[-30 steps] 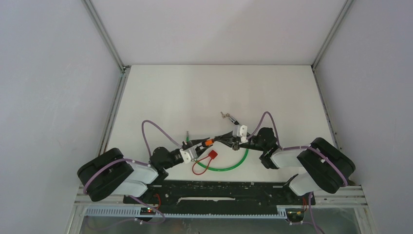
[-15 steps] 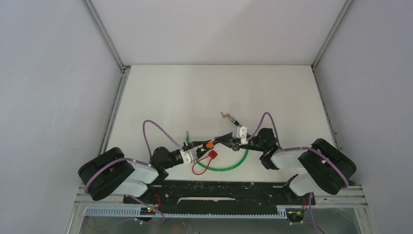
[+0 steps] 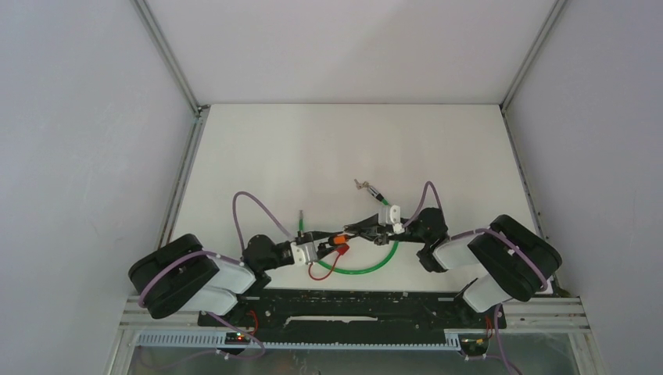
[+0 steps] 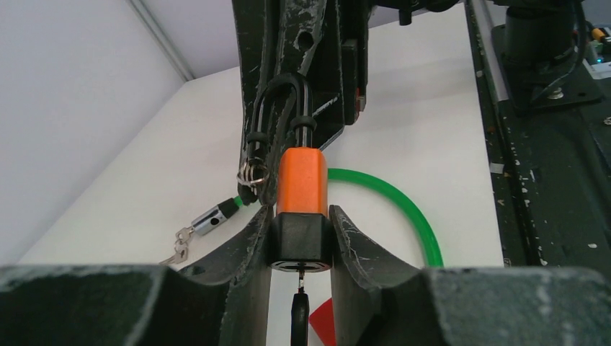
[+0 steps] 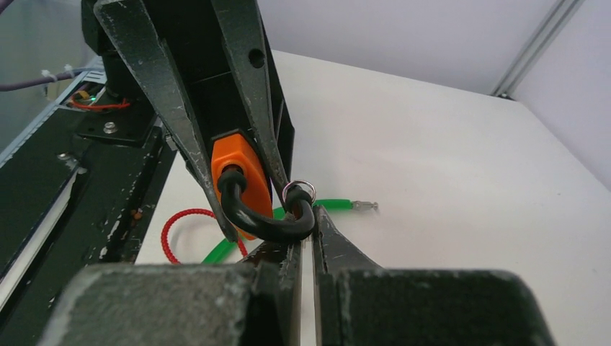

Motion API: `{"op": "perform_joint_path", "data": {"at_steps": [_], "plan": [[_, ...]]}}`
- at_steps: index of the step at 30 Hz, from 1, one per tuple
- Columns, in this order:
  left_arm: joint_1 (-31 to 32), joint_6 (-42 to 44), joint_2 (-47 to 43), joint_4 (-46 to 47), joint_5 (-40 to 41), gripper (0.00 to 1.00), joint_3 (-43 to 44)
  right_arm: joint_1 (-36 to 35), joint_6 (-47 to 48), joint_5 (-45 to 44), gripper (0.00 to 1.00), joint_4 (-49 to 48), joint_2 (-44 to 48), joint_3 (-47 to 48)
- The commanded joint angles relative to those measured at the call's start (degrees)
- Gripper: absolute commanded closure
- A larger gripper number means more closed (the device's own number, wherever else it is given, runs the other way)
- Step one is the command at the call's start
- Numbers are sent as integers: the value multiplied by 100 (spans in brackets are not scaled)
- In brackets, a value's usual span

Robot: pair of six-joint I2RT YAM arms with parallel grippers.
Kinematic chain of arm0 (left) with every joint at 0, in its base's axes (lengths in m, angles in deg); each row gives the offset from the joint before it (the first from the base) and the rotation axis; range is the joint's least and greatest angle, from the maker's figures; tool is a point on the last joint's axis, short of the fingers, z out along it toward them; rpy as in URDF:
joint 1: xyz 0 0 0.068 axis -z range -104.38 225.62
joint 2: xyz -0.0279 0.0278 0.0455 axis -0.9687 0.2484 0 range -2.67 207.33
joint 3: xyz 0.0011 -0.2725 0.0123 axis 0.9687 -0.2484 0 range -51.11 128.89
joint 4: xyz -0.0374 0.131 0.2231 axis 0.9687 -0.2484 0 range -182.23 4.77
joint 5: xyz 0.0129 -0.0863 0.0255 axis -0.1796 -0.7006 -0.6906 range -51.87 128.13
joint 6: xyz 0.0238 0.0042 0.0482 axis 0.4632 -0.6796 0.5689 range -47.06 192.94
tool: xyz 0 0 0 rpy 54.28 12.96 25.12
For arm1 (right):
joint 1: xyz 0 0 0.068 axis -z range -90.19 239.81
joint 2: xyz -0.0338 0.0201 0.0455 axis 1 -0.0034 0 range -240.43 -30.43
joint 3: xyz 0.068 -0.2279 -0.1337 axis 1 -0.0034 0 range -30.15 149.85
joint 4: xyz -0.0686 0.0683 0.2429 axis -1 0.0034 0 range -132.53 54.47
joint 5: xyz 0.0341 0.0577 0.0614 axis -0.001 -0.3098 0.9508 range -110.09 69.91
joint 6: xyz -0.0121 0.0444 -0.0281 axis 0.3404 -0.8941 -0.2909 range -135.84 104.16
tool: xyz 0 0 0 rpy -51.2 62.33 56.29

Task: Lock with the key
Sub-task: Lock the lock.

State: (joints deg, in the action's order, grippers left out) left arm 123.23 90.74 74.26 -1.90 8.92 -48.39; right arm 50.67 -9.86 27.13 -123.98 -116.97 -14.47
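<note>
An orange padlock [image 3: 339,237] with a black base and black shackle hangs between my two grippers, well above the table. My left gripper [image 4: 301,216] is shut on the padlock's black base [image 4: 301,241]. A key [image 4: 299,313] with a black head sticks in the keyhole under the base. My right gripper [image 5: 306,220] is shut at the end of the black shackle [image 5: 263,225], which carries a small metal ring [image 5: 298,192]. In the top view the left gripper [image 3: 328,240] and right gripper [image 3: 358,231] meet tip to tip at the padlock.
A green cable [image 3: 375,262] curves on the table under the grippers, with a red tag [image 3: 342,249] and a red cord [image 5: 173,223]. A silver cylinder with small keys [image 3: 366,187] lies farther back. The black base rail [image 3: 352,301] runs along the near edge.
The padlock and both gripper tips have shifted slightly toward the near edge. The right wrist has moved slightly the same way.
</note>
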Motion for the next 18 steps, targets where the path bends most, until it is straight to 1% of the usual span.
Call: {"op": "perform_joint_path", "data": {"at_steps": [1, 9, 10, 11, 14, 15, 18], "plan": [[-26, -109, 45, 693, -368, 100, 260, -6, -87, 260, 100, -414, -180, 179], [-24, -67, 48, 781, -307, 100, 223, -3, -115, 500, 100, -281, -277, 296], [-29, -36, 24, 781, -261, 100, 208, 16, -103, 451, 98, -234, -249, 297], [-27, -13, -7, 781, -188, 100, 186, 35, -89, 310, 91, -111, -207, 295], [-25, 97, -147, 781, 178, 100, 93, 3, 270, -638, 73, 734, 102, 295], [-26, 124, -199, 780, 396, 100, 57, -23, 440, -910, 68, 1072, 248, 302], [-30, 217, -321, 781, 797, 100, -44, -118, 962, -1595, 58, 2046, 615, 390]]}}
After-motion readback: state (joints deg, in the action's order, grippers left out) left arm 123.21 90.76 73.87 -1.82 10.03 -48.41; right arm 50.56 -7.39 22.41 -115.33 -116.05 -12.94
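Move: The bent shackle of the orange lock is right at my closed right fingertips, about 1 cm back and 1 cm to their left. The lock's orange body is some 4 cm left and 2 cm back. From my left hand, still gripping the lock's base, the shackle lies about 5 cm right and 1 cm ahead. The red lock lies roughly 12 cm below my right hand, 3 cm back and 2 cm left; the green lock is about 14 cm ahead of that hand, 8 cm right and just as low. I ease my right hand barely half a centimetre back and left at the shackle, then open its fingers and bring it forward about 2 cm and down about 1 cm, turning slightly clockwise. My left hand keeps its grip on the lock's base, drifting nearly 1 cm back and then forward again by about the same. ##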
